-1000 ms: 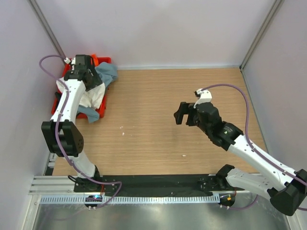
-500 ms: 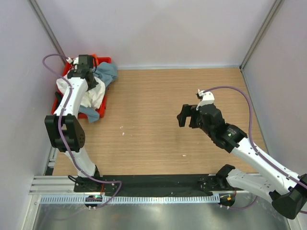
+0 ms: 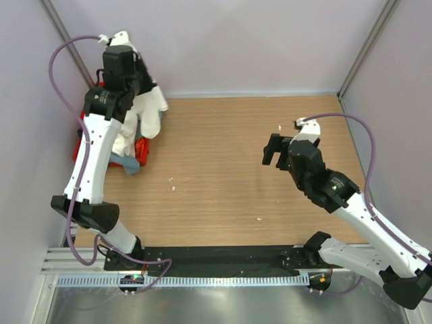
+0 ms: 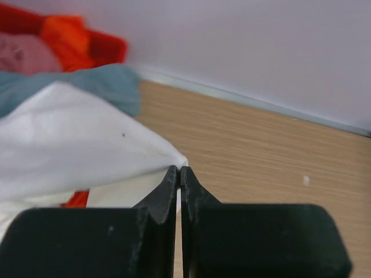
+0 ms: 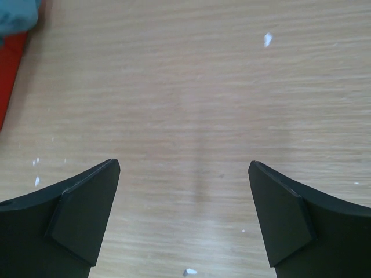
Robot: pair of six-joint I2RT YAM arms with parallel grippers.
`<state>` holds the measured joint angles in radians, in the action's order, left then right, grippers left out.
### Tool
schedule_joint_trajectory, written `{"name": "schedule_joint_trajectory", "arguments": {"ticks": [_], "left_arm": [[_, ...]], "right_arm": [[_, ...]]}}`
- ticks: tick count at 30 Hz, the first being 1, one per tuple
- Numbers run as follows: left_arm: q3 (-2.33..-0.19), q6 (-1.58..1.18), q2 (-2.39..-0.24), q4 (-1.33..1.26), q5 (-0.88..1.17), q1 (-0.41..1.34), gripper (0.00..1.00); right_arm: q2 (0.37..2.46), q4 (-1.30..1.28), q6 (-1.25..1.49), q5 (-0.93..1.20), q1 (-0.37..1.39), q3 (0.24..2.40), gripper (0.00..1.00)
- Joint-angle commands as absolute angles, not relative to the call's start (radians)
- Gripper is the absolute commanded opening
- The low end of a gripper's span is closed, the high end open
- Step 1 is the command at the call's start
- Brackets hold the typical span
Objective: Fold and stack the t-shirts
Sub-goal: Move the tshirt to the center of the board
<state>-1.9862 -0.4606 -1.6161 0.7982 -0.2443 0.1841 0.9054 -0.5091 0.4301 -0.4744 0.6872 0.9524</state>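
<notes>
My left gripper (image 3: pixel 138 78) is shut on a fold of the white t-shirt (image 3: pixel 146 108) and holds it up above the red crate (image 3: pixel 141 146) at the far left corner; the cloth hangs down from the jaws. In the left wrist view the closed fingertips (image 4: pixel 181 171) pinch the white t-shirt's (image 4: pixel 75 147) edge. Under it lie a grey-blue t-shirt (image 4: pixel 107 81), an orange one (image 4: pixel 66 33) and a pink one (image 4: pixel 23 55). A grey-blue corner (image 3: pixel 128 164) spills over the crate's near side. My right gripper (image 3: pixel 272 150) hovers open over bare wood (image 5: pixel 184 174), holding nothing.
The crate stands against the left wall and the back wall (image 3: pixel 236 47). The wooden tabletop (image 3: pixel 216 162) carries small white specks (image 5: pixel 268 39). A black rail (image 3: pixel 216 256) with both arm bases runs along the near edge.
My left gripper closed on the white t-shirt inside the crate and rose, pulling the cloth up out of the pile. My right arm drifted slightly right, still open.
</notes>
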Motion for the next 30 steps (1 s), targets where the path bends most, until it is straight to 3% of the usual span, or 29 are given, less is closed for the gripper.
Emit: {"name": "schedule_joint_trajectory", "arguments": {"ticks": [1, 6, 7, 8, 9, 10, 14, 18, 24, 30], "left_arm": [[-2.138, -0.402, -1.630, 0.770, -0.040, 0.355, 0.00], [-2.345, -0.414, -1.878, 0.840, 0.064, 0.530, 0.01], [-2.400, -0.419, -1.914, 0.862, 0.087, 0.541, 0.09], [-2.416, -0.431, -1.960, 0.864, 0.110, 0.548, 0.29], [-2.448, -0.434, -2.036, 0.873, 0.156, 0.555, 0.73], [-2.473, -0.436, -2.080, 0.931, 0.170, 0.558, 0.99], [-2.462, -0.446, -2.128, 1.068, 0.063, 0.560, 1.00], [-2.121, -0.413, -1.936, 0.990, -0.060, 0.558, 1.00], [-1.800, -0.364, -1.651, 0.993, -0.238, 0.557, 1.00], [-1.472, -0.359, -1.401, 0.919, -0.267, 0.517, 1.00]], "right_arm": [[0.850, -0.569, 0.479, -0.761, 0.689, 1.084, 1.00], [0.821, -0.672, 0.552, -0.916, 0.689, 1.173, 1.00], [0.816, -0.687, 0.560, -0.940, 0.689, 1.180, 1.00], [0.818, -0.719, 0.590, -0.949, 0.689, 1.186, 1.00], [0.819, -0.738, 0.603, -0.954, 0.689, 1.193, 1.00], [0.828, -0.756, 0.617, -0.945, 0.689, 1.196, 1.00], [0.864, -0.813, 0.667, -0.794, 0.689, 1.160, 1.00], [0.942, -0.744, 0.716, -0.573, 0.689, 1.011, 1.00], [1.092, -0.586, 0.792, -0.367, 0.689, 0.853, 1.00], [1.296, -0.422, 0.793, -0.235, 0.689, 0.879, 1.00]]}}
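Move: The left hand, high up, already grips the white t-shirt; the center of the board lies some 23 cm right, 17 cm back and 36 cm below. The red box stands about 10 cm left, 4 cm back and 30 cm lower; the orange cloth in it is roughly 5 cm left and 7 cm ahead, 28 cm lower. From the empty right hand, the board's center is about 17 cm left, level fore-and-aft, 24 cm below. Left hand whips the white t-shirt some 27 cm right, opens, then swings down, left and back; right rises, sinks. ##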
